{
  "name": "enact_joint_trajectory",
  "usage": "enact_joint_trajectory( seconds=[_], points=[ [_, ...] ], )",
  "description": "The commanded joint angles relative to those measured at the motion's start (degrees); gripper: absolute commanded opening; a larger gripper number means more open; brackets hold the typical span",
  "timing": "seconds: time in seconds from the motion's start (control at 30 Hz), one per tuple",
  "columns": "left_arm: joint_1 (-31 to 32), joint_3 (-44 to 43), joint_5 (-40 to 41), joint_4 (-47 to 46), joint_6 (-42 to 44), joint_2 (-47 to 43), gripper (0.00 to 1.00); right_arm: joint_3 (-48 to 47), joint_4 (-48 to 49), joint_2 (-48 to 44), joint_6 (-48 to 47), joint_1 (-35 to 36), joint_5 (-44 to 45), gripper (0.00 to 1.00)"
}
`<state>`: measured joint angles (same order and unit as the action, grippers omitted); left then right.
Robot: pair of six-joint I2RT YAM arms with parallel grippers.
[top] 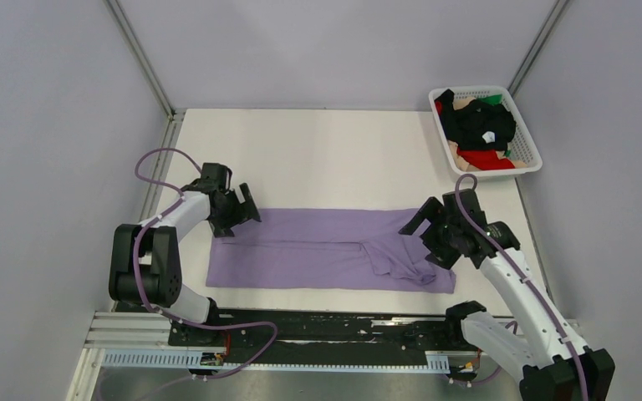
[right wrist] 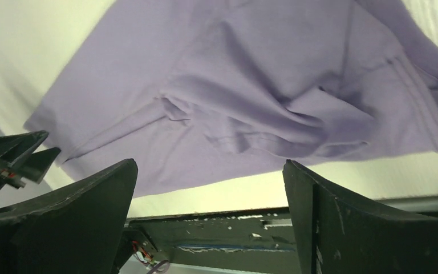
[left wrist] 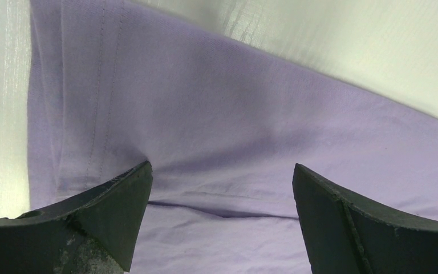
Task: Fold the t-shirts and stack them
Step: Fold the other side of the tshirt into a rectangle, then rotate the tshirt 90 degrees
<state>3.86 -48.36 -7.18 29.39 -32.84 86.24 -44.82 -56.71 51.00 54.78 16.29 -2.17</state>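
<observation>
A lavender-purple t-shirt (top: 326, 248) lies folded into a long band across the near half of the white table (top: 326, 150). A crease runs along its middle, and the cloth bunches near its right end. My left gripper (top: 238, 215) is open and empty just above the shirt's far left corner; the left wrist view shows purple cloth (left wrist: 222, 131) between its fingers. My right gripper (top: 422, 238) is open and empty above the shirt's right end; the right wrist view shows the bunched cloth (right wrist: 274, 108). Black, red, beige and green shirts (top: 478, 127) lie heaped in the basket.
A white lattice basket (top: 531, 150) stands at the table's far right corner. Grey walls close in the table on three sides. A black rail (top: 326, 322) with both arm bases runs along the near edge. The left arm's fingers (right wrist: 17, 157) show in the right wrist view.
</observation>
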Motion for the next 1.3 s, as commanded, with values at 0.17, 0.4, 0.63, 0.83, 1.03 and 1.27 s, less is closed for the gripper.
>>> enact_joint_trajectory(
  seconds=[0.17, 0.4, 0.63, 0.83, 1.03, 1.27],
  points=[
    [-0.5, -1.0, -1.8, 0.0, 0.5, -2.0, 1.00, 5.9, 17.0, 12.0, 0.5, -0.2, -3.6, 1.00],
    [-0.5, -2.7, -1.3, 0.5, 0.4, -1.3, 1.00, 13.1, 18.9, 11.0, 3.2, -0.3, -0.2, 1.00],
    [-0.5, -2.6, -1.0, 1.0, 0.6, 0.1, 1.00, 14.7, 24.9, 19.1, 3.6, -1.0, 0.8, 1.00],
    [-0.4, 0.4, -0.9, 2.2, -0.4, -0.8, 1.00, 6.7, 34.5, 32.6, -1.9, -5.8, -0.1, 1.00],
    [-0.2, 5.3, -2.0, 5.4, -1.7, -5.2, 1.00, -13.7, 38.3, 51.4, -9.4, -7.6, -4.3, 1.00],
    [7.8, 12.2, -5.9, 5.1, -8.5, -12.1, 1.00, -44.0, 38.0, 74.4, -11.2, -7.6, -12.2, 1.00]
  ],
)
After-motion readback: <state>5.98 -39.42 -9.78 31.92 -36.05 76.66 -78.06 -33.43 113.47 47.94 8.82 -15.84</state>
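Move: The bunched sleeve on the folded t-shirt lies almost straight below my right hand, about 11 cm down and some 1 cm left. The t-shirt's right end is roughly 10 cm right and 3 cm ahead, the table's near edge about 10 cm back, and the laundry basket 37 cm ahead and 21 cm right. My left fingers already rest on the cloth, with the t-shirt's left edge about 7 cm left and 5 cm back; the bunched sleeve lies some 42 cm right of that hand and 8 cm back. I drop my wide-open right hand about 10 cm onto the bunched sleeve, swaying slightly forward and back on the way, then sweep it forward with gathering speed, some 22 cm and a little left, a fingertip pushing the cloth along and the wrist tilting. Late on, my left hand, its finger still resting on the cloth, drags its end about 5 cm back. ##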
